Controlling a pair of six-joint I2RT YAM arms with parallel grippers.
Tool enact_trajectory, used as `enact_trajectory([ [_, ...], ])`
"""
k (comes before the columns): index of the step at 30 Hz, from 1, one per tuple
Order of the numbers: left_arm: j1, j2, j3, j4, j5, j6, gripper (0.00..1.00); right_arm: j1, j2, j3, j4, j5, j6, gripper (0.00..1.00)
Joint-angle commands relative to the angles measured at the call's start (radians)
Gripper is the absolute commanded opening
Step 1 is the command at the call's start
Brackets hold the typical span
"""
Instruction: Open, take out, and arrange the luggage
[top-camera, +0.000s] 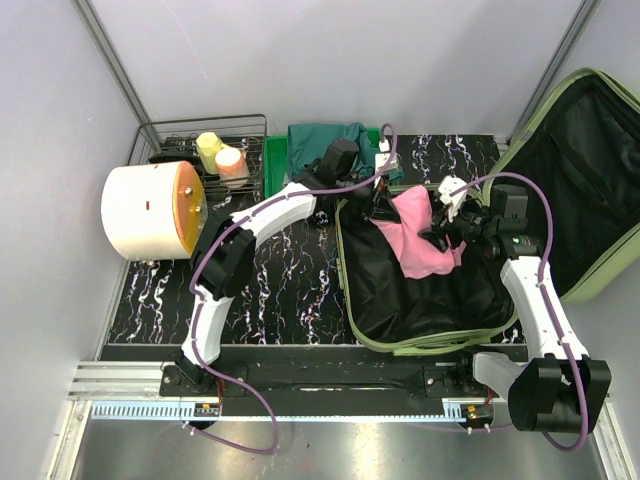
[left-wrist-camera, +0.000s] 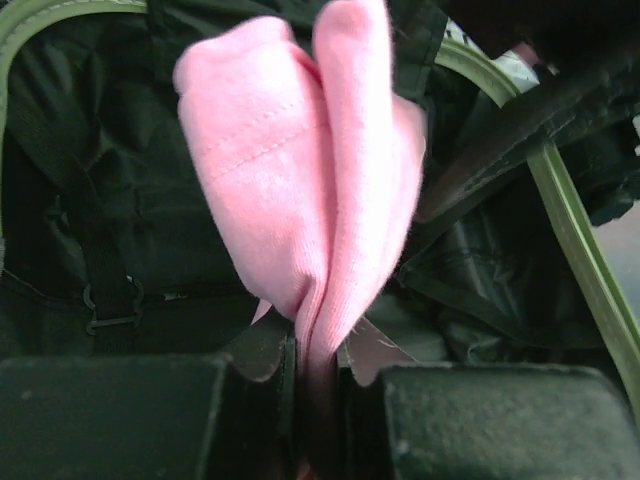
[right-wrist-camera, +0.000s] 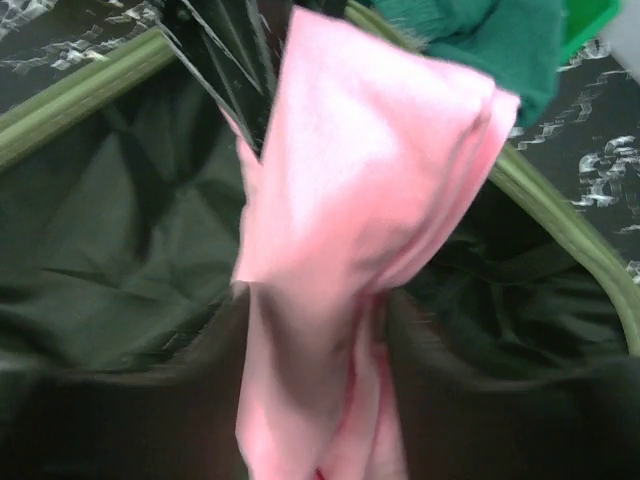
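Observation:
The pale olive luggage (top-camera: 347, 290) lies open on the marbled table, its black lining showing and its lid (top-camera: 590, 170) leaning back at the right. A pink cloth (top-camera: 420, 235) hangs over the luggage's back part between both grippers. My left gripper (top-camera: 385, 205) is shut on a fold of the pink cloth (left-wrist-camera: 300, 170), clamped tight at the jaws (left-wrist-camera: 318, 375). My right gripper (top-camera: 447, 235) has its fingers apart, and the pink cloth (right-wrist-camera: 360, 170) runs loosely through the gap (right-wrist-camera: 315, 350); this view is blurred.
A dark green cloth (top-camera: 325, 145) lies on a bright green tray (top-camera: 273, 165) behind the luggage. A wire rack (top-camera: 165, 135) with two small bottles and a white cylinder (top-camera: 145, 212) stand at the back left. Walls close in on the back and sides.

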Motion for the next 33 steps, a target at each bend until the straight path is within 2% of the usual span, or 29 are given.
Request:
enact_trajectory([
  [1, 0.009, -0.084, 0.097, 0.125, -0.042, -0.19, 0.0, 0.007, -0.02, -0.007, 0.157, 0.17, 0.22, 0.79],
  [2, 0.012, -0.079, 0.122, 0.104, -0.098, -0.199, 0.0, 0.003, -0.023, -0.008, 0.17, 0.242, 0.296, 0.99],
  [6, 0.044, -0.014, 0.303, 0.091, -0.203, -0.294, 0.0, -0.024, -0.049, -0.013, 0.214, 0.347, 0.424, 1.0],
  [9, 0.1, 0.086, 0.468, 0.077, -0.288, -0.431, 0.0, -0.036, -0.065, -0.001, 0.237, 0.445, 0.493, 1.0],
  [10, 0.118, 0.132, 0.501, 0.091, -0.307, -0.51, 0.0, -0.039, -0.066, 0.004, 0.237, 0.463, 0.512, 1.0],
  [13, 0.21, 0.184, 0.541, 0.146, -0.37, -0.609, 0.0, -0.047, -0.071, 0.016, 0.225, 0.484, 0.509, 1.0],
  [16, 0.27, 0.223, 0.568, 0.081, -0.43, -0.603, 0.0, -0.047, -0.069, 0.016, 0.211, 0.49, 0.503, 1.0],
  [20, 0.334, 0.218, 0.452, -0.027, -0.496, -0.514, 0.0, -0.047, -0.046, 0.028, 0.199, 0.491, 0.504, 1.0],
  [24, 0.394, 0.246, 0.411, -0.143, -0.57, -0.421, 0.04, -0.049, 0.001, 0.051, 0.191, 0.477, 0.513, 1.0],
  [25, 0.413, 0.247, 0.397, -0.156, -0.584, -0.401, 0.06, -0.047, 0.009, 0.056, 0.19, 0.471, 0.516, 1.0],
  [26, 0.419, 0.244, 0.369, -0.159, -0.6, -0.393, 0.15, -0.047, 0.018, 0.065, 0.19, 0.471, 0.516, 1.0],
  [32, 0.434, 0.226, 0.352, -0.179, -0.582, -0.332, 0.45, -0.047, 0.086, 0.114, 0.174, 0.459, 0.522, 1.0],
  [33, 0.433, 0.212, 0.357, -0.18, -0.579, -0.324, 0.53, -0.049, 0.098, 0.119, 0.17, 0.453, 0.522, 1.0],
])
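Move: The left hand, pinching the pink cloth above the open suitcase, has the green tray about 25 cm ahead, 15 cm to its left and some 14 cm below. The teal cloth lies in it, roughly 27 cm ahead of the hand and 14 cm left; the orange cup stands some 25 cm ahead, 38 cm left. The suitcase's middle is about 6 cm back, 10 cm right, 17 cm down. From the right hand the tray is about 27 cm ahead, 25 cm left. The right fingers open wide and let go of the pink cloth, then draw off about 8 cm right and a little forward, turning some 35 degrees clockwise. The left hand keeps its pinch and swings the cloth up out of the suitcase, forward and left over the tray, some 35 cm in all, turning about 60 degrees counter-clockwise, then lowers it steeply onto the teal cloth as its fingers start to open. ##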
